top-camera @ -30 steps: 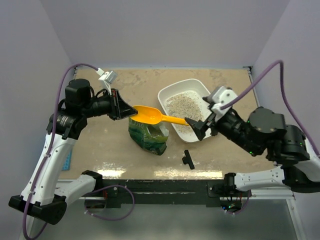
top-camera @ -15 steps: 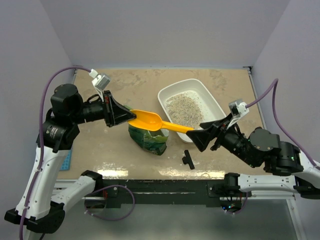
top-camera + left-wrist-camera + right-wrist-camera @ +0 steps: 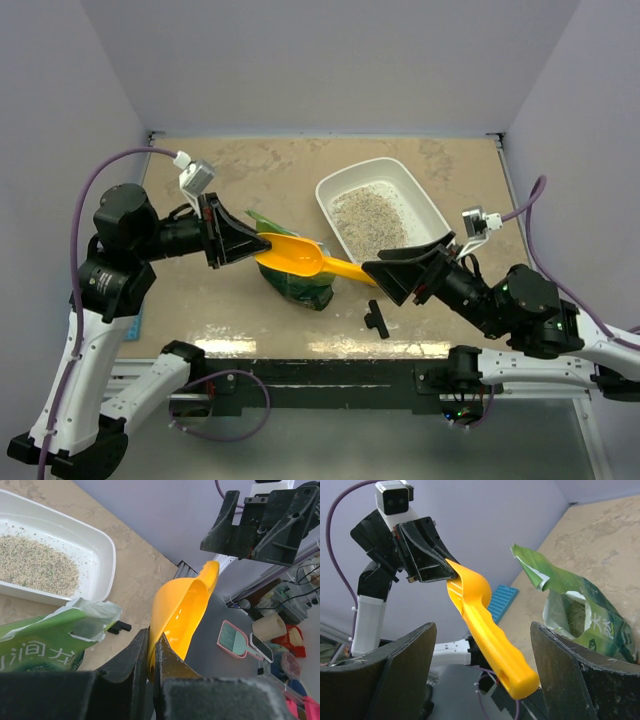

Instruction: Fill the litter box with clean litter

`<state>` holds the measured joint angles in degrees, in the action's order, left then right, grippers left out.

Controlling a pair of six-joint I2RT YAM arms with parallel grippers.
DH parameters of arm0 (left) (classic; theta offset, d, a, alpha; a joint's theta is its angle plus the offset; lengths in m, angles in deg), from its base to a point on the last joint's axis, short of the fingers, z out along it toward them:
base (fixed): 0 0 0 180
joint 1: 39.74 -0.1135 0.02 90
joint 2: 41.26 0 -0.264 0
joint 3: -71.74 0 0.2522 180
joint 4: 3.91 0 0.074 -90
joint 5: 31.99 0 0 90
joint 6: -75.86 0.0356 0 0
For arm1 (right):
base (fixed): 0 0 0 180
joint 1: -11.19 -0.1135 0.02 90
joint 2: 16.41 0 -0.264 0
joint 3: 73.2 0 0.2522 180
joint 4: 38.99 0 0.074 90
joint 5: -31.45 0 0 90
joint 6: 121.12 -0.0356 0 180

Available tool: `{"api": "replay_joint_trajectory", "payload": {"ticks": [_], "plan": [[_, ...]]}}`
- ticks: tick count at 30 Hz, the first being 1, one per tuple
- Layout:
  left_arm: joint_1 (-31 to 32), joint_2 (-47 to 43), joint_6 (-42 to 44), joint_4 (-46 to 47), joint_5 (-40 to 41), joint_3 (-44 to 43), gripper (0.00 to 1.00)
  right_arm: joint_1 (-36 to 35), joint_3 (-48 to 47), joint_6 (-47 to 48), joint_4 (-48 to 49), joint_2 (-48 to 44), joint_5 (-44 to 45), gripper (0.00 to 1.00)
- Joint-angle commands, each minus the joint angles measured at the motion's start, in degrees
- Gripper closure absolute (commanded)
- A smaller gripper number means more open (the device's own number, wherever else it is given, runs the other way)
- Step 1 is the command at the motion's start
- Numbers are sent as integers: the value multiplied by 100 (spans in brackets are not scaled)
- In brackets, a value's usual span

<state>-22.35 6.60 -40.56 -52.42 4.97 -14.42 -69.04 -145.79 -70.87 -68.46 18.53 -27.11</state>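
The white litter box sits at the back right, clean litter spread over its floor. My left gripper is shut on the bowl rim of an orange scoop, holding it above the open green bag. In the left wrist view the jaws pinch the scoop, with the litter box and litter behind. My right gripper is open, and the scoop's handle end lies between its fingers, close to the right one.
A small black clip lies on the table near the front edge. A blue studded board lies at the table's left edge. The green bag stands open-topped between the arms.
My right arm has swung down and back from the litter box's near corner, jaws still around the handle end. The left arm drew back a little, raising the scoop above the bag.
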Motion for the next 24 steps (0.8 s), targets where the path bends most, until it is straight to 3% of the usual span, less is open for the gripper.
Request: {"api": "replay_joint_trajectory", "payload": {"ticks": [1, 16, 24], "plan": [[28, -215, -303, 547, -374, -28, 100, -19, 117, -253, 673, 22, -243, 20], [300, -400, -154, 337, -181, -204, 100, -19, 179, -138, 1544, 654, -1316, 23], [379, -409, -66, 249, -102, -310, 100, -28, 477, -271, 1465, 146, -1500, 24]]}}
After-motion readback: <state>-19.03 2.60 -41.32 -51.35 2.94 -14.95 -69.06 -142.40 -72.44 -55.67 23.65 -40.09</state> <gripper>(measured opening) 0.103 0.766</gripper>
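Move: The scoop handle points at the open right gripper, its middle about 5 cm to the left and level with it. From the left gripper, which holds the bowl's rim, the handle is some 13 cm right and 4 cm back, at the same height. From the right hand, the litter bag stands roughly 15 cm left, 10 cm ahead, 30 cm below; the litter box 25 cm ahead, 6 cm right, and the black clip 3 cm ahead, 3 cm right, both some 40 cm down. Slide the open right gripper about 5 cm left and 3 cm back along the scoop handle so that it comes deeper between the fingers, turning the hand some 15 degrees counter-clockwise; don't close yet. Meanwhile keep the left fingers shut on the bowl's rim and draw the scoop about 4 cm back and slightly up. ##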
